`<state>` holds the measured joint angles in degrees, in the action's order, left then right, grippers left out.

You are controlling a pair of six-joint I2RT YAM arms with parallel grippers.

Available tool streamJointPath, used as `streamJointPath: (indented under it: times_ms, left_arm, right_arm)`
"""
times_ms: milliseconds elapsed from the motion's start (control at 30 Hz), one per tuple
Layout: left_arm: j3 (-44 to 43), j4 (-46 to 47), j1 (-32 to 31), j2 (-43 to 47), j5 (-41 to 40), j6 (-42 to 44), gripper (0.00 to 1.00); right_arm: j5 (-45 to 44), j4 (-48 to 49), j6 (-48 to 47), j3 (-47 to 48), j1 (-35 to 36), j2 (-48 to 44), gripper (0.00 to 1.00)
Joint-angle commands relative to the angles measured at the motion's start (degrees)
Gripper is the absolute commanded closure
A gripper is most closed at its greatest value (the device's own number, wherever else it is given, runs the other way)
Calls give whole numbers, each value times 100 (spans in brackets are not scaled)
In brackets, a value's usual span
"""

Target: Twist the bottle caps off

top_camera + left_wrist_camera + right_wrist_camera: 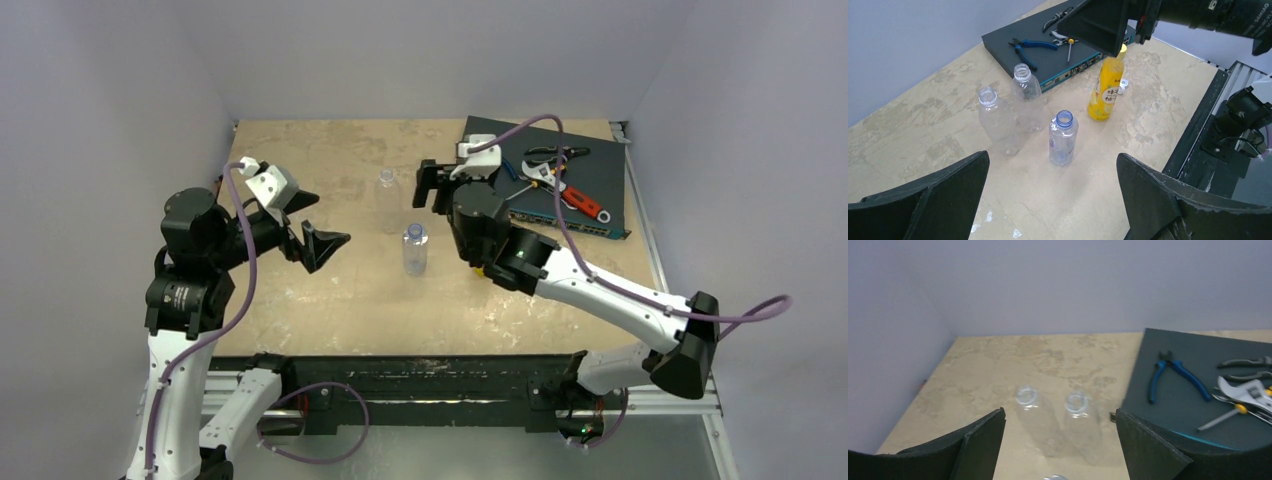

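Observation:
Three clear bottles stand upright with open mouths; the nearest has a blue neck ring. To the right of them stands the orange-yellow bottle, its yellow cap on top. A small white cap lies on the table beside it. My left gripper is open and empty, left of the bottles. My right gripper is open, high up near the back clear bottles with nothing between its fingers; one finger partly covers the yellow cap. Two open bottle mouths show below it.
A dark flat box sits at the back right, carrying blue pliers, a wrench and other hand tools. Grey walls close in the table at the back and sides. The black table rail runs along the near edge.

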<state>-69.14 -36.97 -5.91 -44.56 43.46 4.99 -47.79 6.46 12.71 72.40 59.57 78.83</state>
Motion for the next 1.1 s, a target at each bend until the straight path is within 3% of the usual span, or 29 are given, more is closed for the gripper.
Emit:
streamJointPath:
  times_ms: [0,167,700,867,1067]
  left_arm:
    - [-154,237,11,-9,171,-156,0]
    - [-133,233,11,8,172,-148,0]
    - [-88,289,11,-28,242,-197,0]
    - [-34,350,11,-35,265,-250,0]
    - [-38,396,10,-43,292,-276,0]
  right_arm:
    - [-11,-2409,1374,-37,-718,-544,15]
    - [362,-2752,1444,-544,-1381,-993,14]
    - [664,-2686,1688,-1406,-1660,-957,19]
    - [664,-2586,1743,-1603,-1659,-1086,25]
    - [579,-2476,1710,-1665,-1659,-1106,43]
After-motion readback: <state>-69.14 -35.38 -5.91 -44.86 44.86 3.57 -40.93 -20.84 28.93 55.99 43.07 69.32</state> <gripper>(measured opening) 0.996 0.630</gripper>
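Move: About 14 cm to the right of the right hand and 17 cm below, hardly any farther out, is the orange bottle's yellow cap. The small clear bottle stands nearly under this hand, its middle some 28 cm down. The two tall clear bottles are roughly 11 cm ahead, one straight out, one 7 cm left; the loose caps lie on the table 23 cm right, 2 cm ahead. From the left hand the yellow cap is around 31 cm right, 11 cm ahead, 17 cm below. Swinging quickly right by some 13 cm, away from above the small clear bottle and already sinking, the right hand then goes almost straight down onto the orange bottle's top, about 15 cm lower in all. Its fingers tip down some 25 degrees and turn a little clockwise, come down either side of the yellow cap, and begin to close in the last part without a visible grip. ##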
